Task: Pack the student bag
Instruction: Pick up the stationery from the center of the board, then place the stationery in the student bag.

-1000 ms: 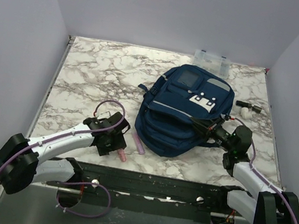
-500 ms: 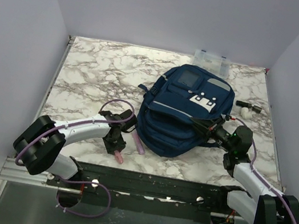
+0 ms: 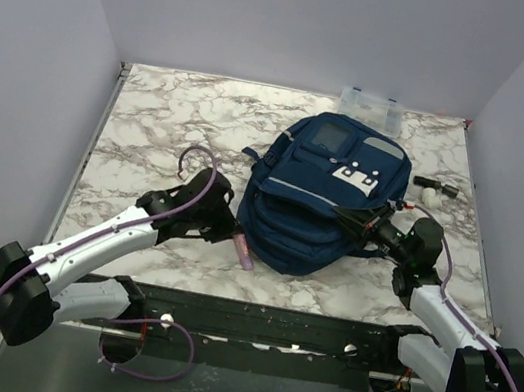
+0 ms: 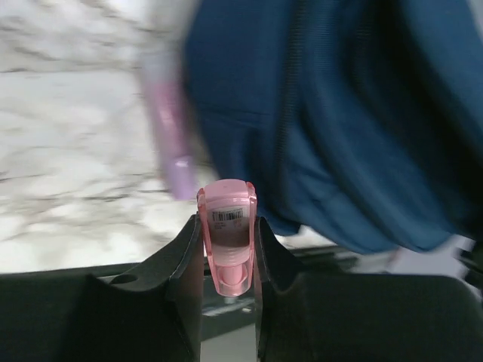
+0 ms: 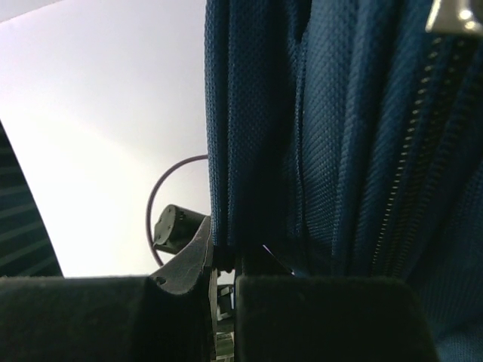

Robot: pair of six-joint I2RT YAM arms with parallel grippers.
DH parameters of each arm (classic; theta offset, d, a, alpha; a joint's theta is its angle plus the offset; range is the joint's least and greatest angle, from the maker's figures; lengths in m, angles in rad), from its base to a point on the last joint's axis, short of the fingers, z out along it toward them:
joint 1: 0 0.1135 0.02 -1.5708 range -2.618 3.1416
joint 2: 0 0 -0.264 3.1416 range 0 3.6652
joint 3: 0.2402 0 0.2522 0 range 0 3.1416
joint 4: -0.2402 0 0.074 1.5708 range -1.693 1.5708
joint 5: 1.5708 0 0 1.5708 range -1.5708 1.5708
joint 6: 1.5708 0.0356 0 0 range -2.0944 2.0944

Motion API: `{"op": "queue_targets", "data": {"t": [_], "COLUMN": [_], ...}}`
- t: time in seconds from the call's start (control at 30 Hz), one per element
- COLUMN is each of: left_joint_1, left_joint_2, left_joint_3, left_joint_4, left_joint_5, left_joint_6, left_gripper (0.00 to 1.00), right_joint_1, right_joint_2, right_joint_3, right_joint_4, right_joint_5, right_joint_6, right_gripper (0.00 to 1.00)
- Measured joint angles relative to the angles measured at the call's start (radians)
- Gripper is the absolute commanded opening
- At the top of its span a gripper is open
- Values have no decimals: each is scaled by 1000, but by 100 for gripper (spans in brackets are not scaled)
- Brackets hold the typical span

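Observation:
The student bag (image 3: 323,197), navy blue with a white patch, lies in the middle of the marble table (image 3: 162,128). My left gripper (image 3: 222,231) hovers just off the bag's near left side, shut on a small pink translucent dispenser (image 4: 226,241) with a barcode label. The left wrist view shows the dispenser standing upright between the fingers (image 4: 181,256), with the bag (image 4: 339,121) close ahead. My right gripper (image 3: 367,222) is shut on a fold of the bag's fabric (image 5: 226,151) at its right side, beside a zipper (image 5: 407,173).
A lilac pen (image 3: 244,251) lies on the table against the bag's near left edge, also blurred in the left wrist view (image 4: 170,139). A clear plastic box (image 3: 370,103) stands at the back. Small black and white items (image 3: 434,189) lie to the bag's right.
My left gripper has closed on the pink dispenser, lifted it off the table's near edge and carried it towards the bag. The right arm has stayed put.

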Motion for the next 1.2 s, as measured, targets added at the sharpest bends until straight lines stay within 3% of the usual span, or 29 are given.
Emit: {"op": "queue_targets", "data": {"t": [0.17,0.4,0.77,1.07,1.2], "left_joint_1": [26,19,11,11,14], "left_joint_2": [-7,114,292,375,396], "left_joint_3": [0,-22,-40,-25,-5], "left_joint_4": [232,508,687,757,763], "left_joint_5": [142,191,191,191,191], "left_joint_6": [-63,-232,-566,-738,-771], "left_gripper": [0,0,0,0,9], "right_joint_1": [0,0,0,0,0], "right_joint_2": [0,-14,-45,-71,-71], "right_joint_3": [15,17,17,18,18], "right_joint_4": [-13,-28,-58,-84,-85], "right_joint_5": [2,3,15,27,34], "right_joint_6": [-1,0,3,3,3], "right_gripper": [0,0,0,0,0]}}
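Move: Ahead and to the right of the left hand, which already holds one pink highlighter, the bag's open mouth lies about 9 cm farther out, 14 cm to the right and roughly level in height. The flap corner pinched by the right hand is some 7 cm ahead, 21 cm right and 8 cm higher. The second highlighter lies almost under the left hand, about 10 cm down and 2 cm nearer. From the right hand, the mouth is about 7 cm left, level fore and aft, and 8 cm below. Carrying the highlighter right and forward towards the bag's mouth, about 15 cm in all, the left hand first arcs up some 5 cm, then sinks part of that to bring it in under the raised flap. The wrist swings by some 50 degrees, so the fingers go from steeply down to pointing mostly right, grip kept. The right hand keeps pinching the flap up, rising barely 1 cm. ##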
